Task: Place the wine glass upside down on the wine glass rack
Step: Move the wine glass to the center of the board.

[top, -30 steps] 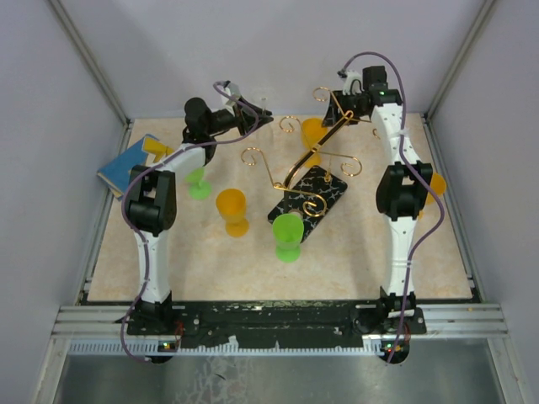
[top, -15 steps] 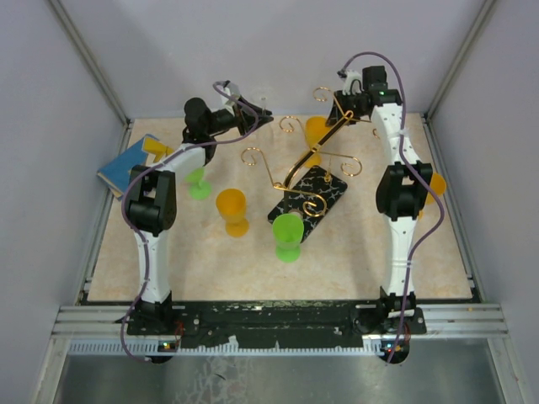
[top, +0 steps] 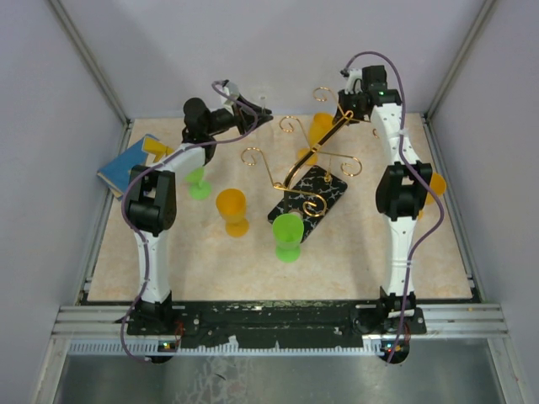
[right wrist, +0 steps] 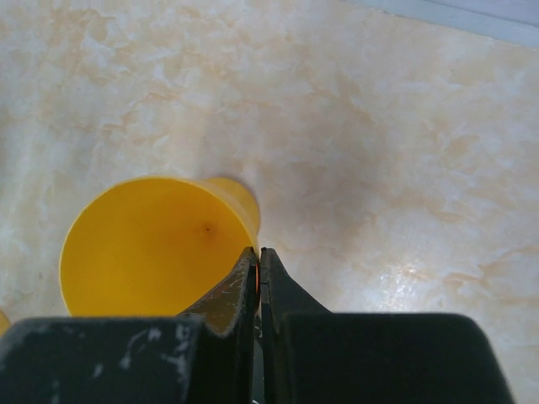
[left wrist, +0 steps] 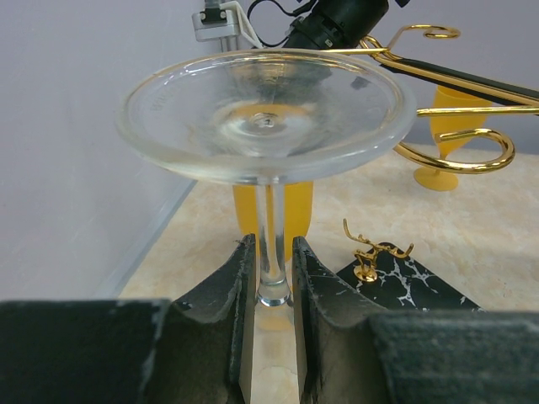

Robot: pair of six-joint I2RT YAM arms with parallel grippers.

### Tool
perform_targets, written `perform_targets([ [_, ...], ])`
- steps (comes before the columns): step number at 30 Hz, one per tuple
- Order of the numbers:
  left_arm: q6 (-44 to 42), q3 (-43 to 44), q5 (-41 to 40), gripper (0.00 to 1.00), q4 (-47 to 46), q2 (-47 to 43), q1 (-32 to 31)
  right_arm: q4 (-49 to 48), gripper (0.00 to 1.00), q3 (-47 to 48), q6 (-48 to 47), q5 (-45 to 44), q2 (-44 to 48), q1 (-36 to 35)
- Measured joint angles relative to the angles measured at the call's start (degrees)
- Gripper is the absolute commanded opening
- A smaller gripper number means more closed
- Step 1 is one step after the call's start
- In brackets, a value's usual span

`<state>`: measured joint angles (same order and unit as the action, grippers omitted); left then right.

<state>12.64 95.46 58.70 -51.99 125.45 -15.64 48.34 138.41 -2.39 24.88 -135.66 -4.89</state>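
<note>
The clear wine glass [left wrist: 265, 114] is held upside down, its round foot on top and its stem running down between the fingers of my left gripper [left wrist: 274, 269], which is shut on the stem. In the top view this gripper [top: 246, 114] hovers at the back left, apart from the wine glass rack [top: 307, 192], a gold wire stand on a black marbled base. One scroll arm [left wrist: 455, 156] reaches close to the glass foot. My right gripper [top: 344, 108] is at the stand's top end. Its jaws [right wrist: 258, 257] are pressed together on the rim of a yellow cup [right wrist: 152, 244].
An orange cup [top: 232, 209] and a green cup [top: 288, 234] stand in front of the rack, and another green cup [top: 199, 183] sits by the left arm. A blue box [top: 126, 164] lies at the left edge. The back wall is close behind both grippers.
My right gripper has closed from partly open to shut at the top of the rack. The left gripper and the glass have not moved.
</note>
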Motion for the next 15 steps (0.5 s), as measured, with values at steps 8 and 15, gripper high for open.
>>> perform_targets([
  [8, 0.6, 3.6, 0.0, 0.0, 0.0, 0.7, 0.0, -0.3, 0.0, 0.0, 2.7, -6.6, 0.2, 1.5],
  [15, 0.6, 7.4, 0.0, 0.0, 0.1, 2.8, 0.0, 3.1, 0.0, 0.0, 2.6, -16.1, 3.3, 6.3],
])
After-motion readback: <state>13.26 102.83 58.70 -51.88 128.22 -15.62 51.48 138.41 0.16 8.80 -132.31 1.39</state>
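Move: At the rim of the orange glass, the right fingers are already shut; the glass's middle lies about 5 cm to their left, 2 cm back and 8 cm below. The rack's black board is some 19 cm back, 8 cm left and 17 cm down, a second orange glass 23 cm back and 24 cm right. From the left hand, already holding the clear wine glass, the board is about 13 cm back, 10 cm right and 28 cm lower, the gripped orange glass 5 cm ahead and 14 cm right. Sweeping right by about 11 cm, slowly at first and then fast, the right hand keeps its pinch on the orange glass's rim and carries the glass away from behind the rack, rising a little at the end while the wrist turns some 20 degrees clockwise. The left hand keeps hold of the upside-down clear glass and lifts it roughly 2.5 cm, easing slightly forward. ##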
